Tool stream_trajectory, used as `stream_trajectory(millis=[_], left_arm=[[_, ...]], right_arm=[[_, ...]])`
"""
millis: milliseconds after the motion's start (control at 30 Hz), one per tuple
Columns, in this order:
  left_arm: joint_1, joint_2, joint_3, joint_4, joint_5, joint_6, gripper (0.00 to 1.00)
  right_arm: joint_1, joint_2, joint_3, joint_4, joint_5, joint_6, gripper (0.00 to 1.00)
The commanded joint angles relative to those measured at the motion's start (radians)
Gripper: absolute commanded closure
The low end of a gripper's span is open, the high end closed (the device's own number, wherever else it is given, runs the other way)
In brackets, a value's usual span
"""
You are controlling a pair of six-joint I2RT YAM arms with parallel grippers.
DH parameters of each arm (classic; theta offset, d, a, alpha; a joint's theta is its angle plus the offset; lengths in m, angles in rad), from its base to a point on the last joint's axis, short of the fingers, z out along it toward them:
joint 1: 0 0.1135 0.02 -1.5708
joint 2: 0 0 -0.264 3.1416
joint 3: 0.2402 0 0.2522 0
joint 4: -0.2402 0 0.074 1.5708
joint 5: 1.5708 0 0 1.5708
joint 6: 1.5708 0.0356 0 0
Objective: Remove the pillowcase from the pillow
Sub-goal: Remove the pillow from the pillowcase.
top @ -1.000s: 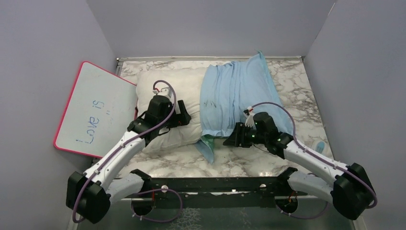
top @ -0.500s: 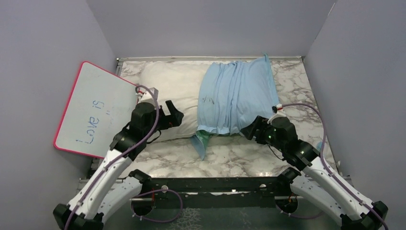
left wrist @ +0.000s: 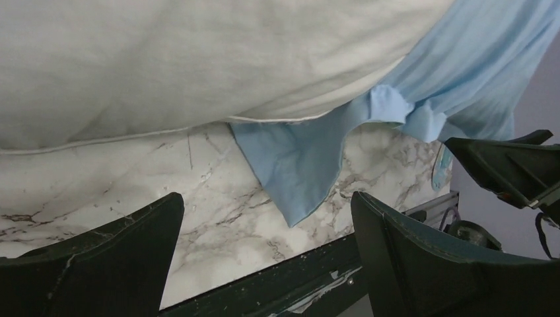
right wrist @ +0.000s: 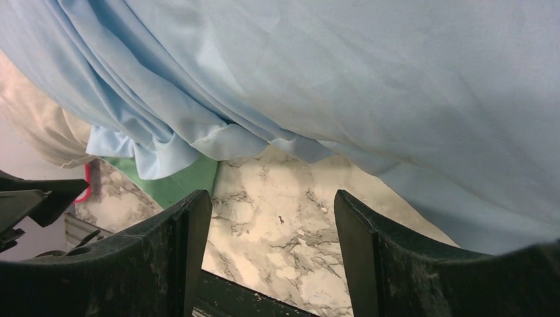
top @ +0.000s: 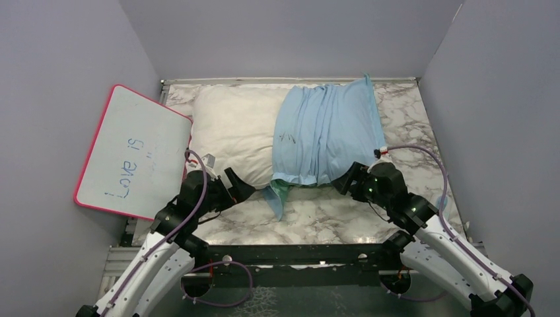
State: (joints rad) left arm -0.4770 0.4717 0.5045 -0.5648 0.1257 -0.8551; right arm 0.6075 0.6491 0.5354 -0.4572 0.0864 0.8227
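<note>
The cream-white pillow (top: 228, 132) lies across the back of the marble table (top: 317, 218). The light blue pillowcase (top: 327, 132) is bunched in folds over its right half. A teal-green corner (top: 277, 196) of the pillowcase hangs out onto the marble. My left gripper (top: 236, 187) is open just in front of the pillow's near edge and holds nothing. My right gripper (top: 346, 179) is open by the pillowcase's near right edge, apart from it. In the left wrist view the left gripper (left wrist: 265, 201) frames marble below the pillow (left wrist: 198, 59) and the pillowcase (left wrist: 300, 162). In the right wrist view the right gripper (right wrist: 271, 198) sits under the pillowcase (right wrist: 343, 79).
A pink-framed whiteboard (top: 132, 155) leans against the left wall beside the pillow. Grey walls close in the table on three sides. A black rail (top: 297, 254) runs along the near edge between the arm bases. A small pale blue item (top: 441, 200) lies at the right edge.
The left arm has drawn back toward the near edge. The left gripper came off the pillow's top. The right gripper opened wider. The pillow shifted a little.
</note>
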Motion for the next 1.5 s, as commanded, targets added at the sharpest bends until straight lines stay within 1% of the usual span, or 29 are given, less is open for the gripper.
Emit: stream_trajectory(millis=[0,100,233,267,333,367,467,600,667,767,867,967,1000,1067,1100,1200,1267,1300,1333,1367,1467], left_arm=[[0.005,0.026,-0.064,0.113,0.028,-0.106,0.01],[0.005,0.001,-0.153,0.274,-0.010,-0.195,0.01],[0.005,-0.031,-0.318,0.613,-0.063,-0.306,0.01],[0.005,-0.028,-0.354,0.676,-0.089,-0.331,0.01],[0.005,-0.007,-0.398,0.776,-0.139,-0.341,0.01],[0.005,0.011,-0.401,0.799,-0.164,-0.342,0.01],[0.003,0.057,-0.378,0.827,-0.232,-0.321,0.01],[-0.003,0.075,-0.370,0.867,-0.329,-0.309,0.01],[-0.006,0.071,-0.366,0.897,-0.342,-0.295,0.01],[-0.009,0.103,-0.361,0.888,-0.356,-0.293,0.01],[-0.016,0.210,-0.335,0.870,-0.354,-0.278,0.01],[-0.056,0.380,-0.214,0.786,-0.373,-0.202,0.02],[-0.084,0.432,-0.179,0.775,-0.391,-0.190,0.05],[-0.147,0.526,-0.129,0.772,-0.446,-0.181,0.18],[-0.173,0.568,-0.112,0.773,-0.473,-0.189,0.26],[-0.221,0.608,-0.101,0.803,-0.501,-0.209,0.57],[-0.242,0.598,-0.112,0.808,-0.517,-0.221,0.81],[-0.249,0.584,-0.123,0.806,-0.526,-0.230,0.90],[-0.255,0.563,-0.135,0.805,-0.535,-0.240,0.97],[-0.258,0.539,-0.150,0.798,-0.539,-0.249,1.00],[-0.262,0.447,-0.179,0.745,-0.562,-0.272,1.00]], right_arm=[[0.001,0.001,0.026,-0.022,-0.004,0.025,0.27],[0.002,-0.015,0.025,-0.035,-0.003,0.027,0.27],[0.002,-0.038,0.008,-0.020,0.002,0.026,0.27],[0.002,-0.040,0.005,-0.015,0.003,0.026,0.27],[0.001,-0.038,0.006,-0.012,0.002,0.026,0.27],[0.002,-0.034,0.010,-0.014,0.001,0.025,0.27],[0.002,-0.021,0.016,-0.021,0.005,0.025,0.27],[0.002,-0.008,0.006,-0.024,0.008,0.042,0.27],[0.002,-0.009,-0.003,-0.025,0.003,0.056,0.27],[0.002,-0.016,-0.011,-0.036,0.005,0.074,0.27],[0.001,-0.035,-0.026,-0.033,0.012,0.091,0.27],[0.001,-0.049,-0.035,-0.030,0.010,0.094,0.27],[0.001,-0.051,-0.036,-0.032,0.010,0.096,0.27],[0.002,-0.053,-0.039,-0.037,0.013,0.105,0.27],[0.001,-0.053,-0.038,-0.041,0.016,0.105,0.27],[0.001,-0.052,-0.016,-0.076,0.049,0.084,0.27],[0.002,-0.054,0.008,-0.122,0.098,0.075,0.27],[0.002,-0.056,0.018,-0.152,0.128,0.077,0.27],[0.002,-0.061,0.025,-0.180,0.158,0.084,0.27],[0.002,-0.065,0.028,-0.202,0.185,0.091,0.27],[0.002,-0.084,0.031,-0.231,0.250,0.112,0.26]])
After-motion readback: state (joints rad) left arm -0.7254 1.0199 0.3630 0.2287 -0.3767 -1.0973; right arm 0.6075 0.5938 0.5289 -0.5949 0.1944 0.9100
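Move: The left gripper is wide open and empty; the stretch of the pillow's near edge to take is about 9 cm ahead of it, 4 cm to its right and 4 cm lower. The near corner of the pillowcase mouth lies some 7 cm ahead, 11 cm right and 7 cm down; the case's loose blue corner is 2 cm ahead, 10 cm right and 11 cm below. From the right hand the grasp spot is about 6 cm ahead, 28 cm left and 4 cm down. Bring the left gripper down about 5 cm with its fingers open, reach it forward some 10 cm in all into the pillow's near edge, rising a little on the way and turning about 20 degrees counter-clockwise. Then sweep it about 5 cm right, towards the pillowcase mouth, shutting the fingers so they pinch the pillow's cover. Late on, ease the empty, open right hand 2 to 3 cm to its right. ##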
